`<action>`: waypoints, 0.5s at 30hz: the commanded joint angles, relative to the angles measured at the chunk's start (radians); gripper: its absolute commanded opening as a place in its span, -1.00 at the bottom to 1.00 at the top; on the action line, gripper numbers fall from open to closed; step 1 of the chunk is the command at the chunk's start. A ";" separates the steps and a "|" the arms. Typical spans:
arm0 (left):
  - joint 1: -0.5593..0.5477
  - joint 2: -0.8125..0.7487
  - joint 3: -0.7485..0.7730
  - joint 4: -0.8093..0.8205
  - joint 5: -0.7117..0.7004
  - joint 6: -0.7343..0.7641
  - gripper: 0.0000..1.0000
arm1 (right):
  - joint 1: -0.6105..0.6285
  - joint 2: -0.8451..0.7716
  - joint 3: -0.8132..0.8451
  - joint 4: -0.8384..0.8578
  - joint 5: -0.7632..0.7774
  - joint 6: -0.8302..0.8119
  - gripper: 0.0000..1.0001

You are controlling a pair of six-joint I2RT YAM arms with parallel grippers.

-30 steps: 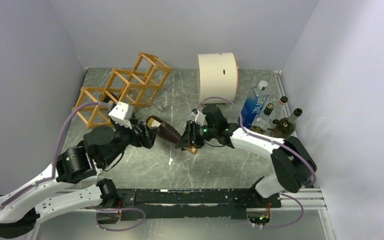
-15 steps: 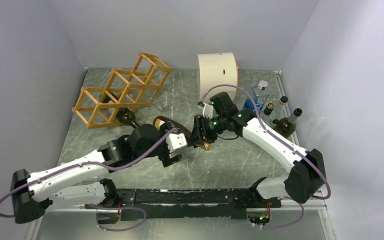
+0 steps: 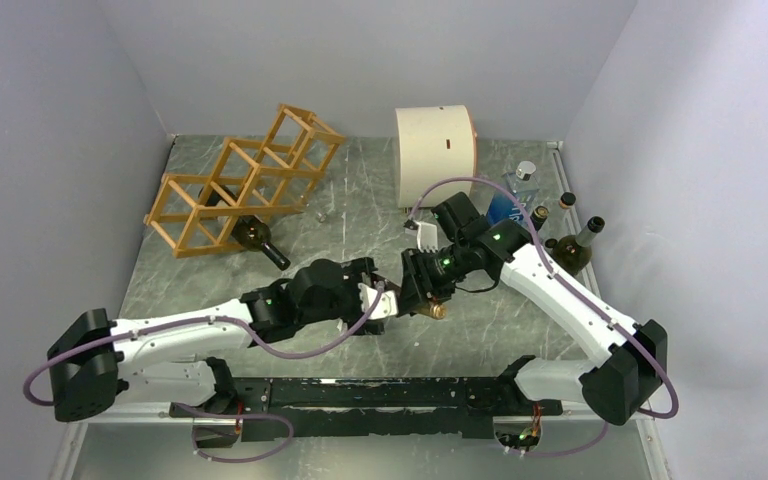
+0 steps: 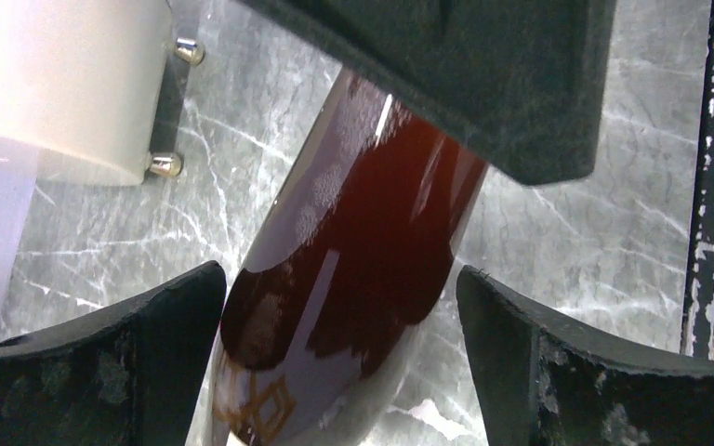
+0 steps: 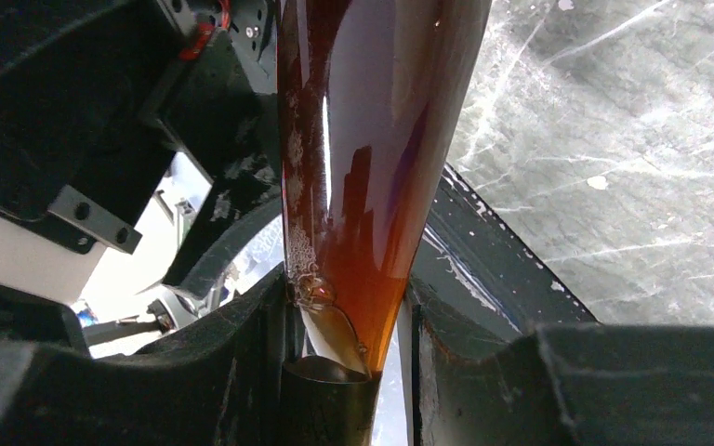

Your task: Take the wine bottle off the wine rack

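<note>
A brown glass wine bottle hangs above the table's middle, off the wine rack. My right gripper is shut on its neck, and its gold cap pokes out below that gripper. My left gripper stands open around the bottle's body, its fingers on either side; a gap shows on the right. In the top view the left gripper meets the right one and hides most of the bottle. A second dark bottle lies in the orange-brown rack's lower cell, neck pointing out.
A cream drum stands at the back. A blue-labelled clear bottle and other bottles crowd the right wall. The black rail runs along the near edge.
My right gripper carried the brown bottle toward the near right. The left arm swung away from the rack and followed it, uncovering the dark bottle in the rack.
</note>
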 commanded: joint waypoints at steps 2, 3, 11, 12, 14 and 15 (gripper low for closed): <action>-0.022 0.071 -0.005 0.185 0.029 0.005 0.96 | 0.001 -0.082 0.066 0.183 -0.196 -0.104 -1.00; -0.023 0.083 -0.005 0.197 0.034 0.005 0.99 | 0.000 -0.080 0.067 0.173 -0.199 -0.110 -1.00; -0.026 0.067 -0.047 0.286 -0.026 -0.086 -0.16 | 0.001 -0.069 0.078 0.155 -0.153 -0.126 -0.97; -0.026 0.057 -0.054 0.286 -0.037 -0.103 -0.40 | 0.001 -0.066 0.080 0.157 -0.132 -0.125 -0.83; -0.026 0.043 -0.064 0.275 -0.056 -0.141 -0.79 | 0.001 -0.060 0.080 0.173 -0.073 -0.112 -0.39; -0.026 0.038 -0.068 0.270 -0.070 -0.164 -0.85 | 0.001 -0.054 0.077 0.188 -0.055 -0.105 -0.24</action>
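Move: The wine bottle hangs by its neck in the right fingers, its middle about 6 cm left, 2 cm ahead and a little below that hand; from the left hand, that middle is about 3 cm right, level fore and aft and roughly 2 cm lower. The dark bottle still in the rack lies some 23 cm left and 9 cm ahead of the left hand. From the right hand, the white drum stands about 27 cm ahead and 6 cm right. The bottle's body is taken by the left hand: its open fingers, already straddling the brown glass, slide about 2.5 cm to the robot's right and 1 cm down, towards the right gripper, then close partway and grip the body from both sides. The right hand keeps its pinch on the neck, easing back barely 1 cm. ##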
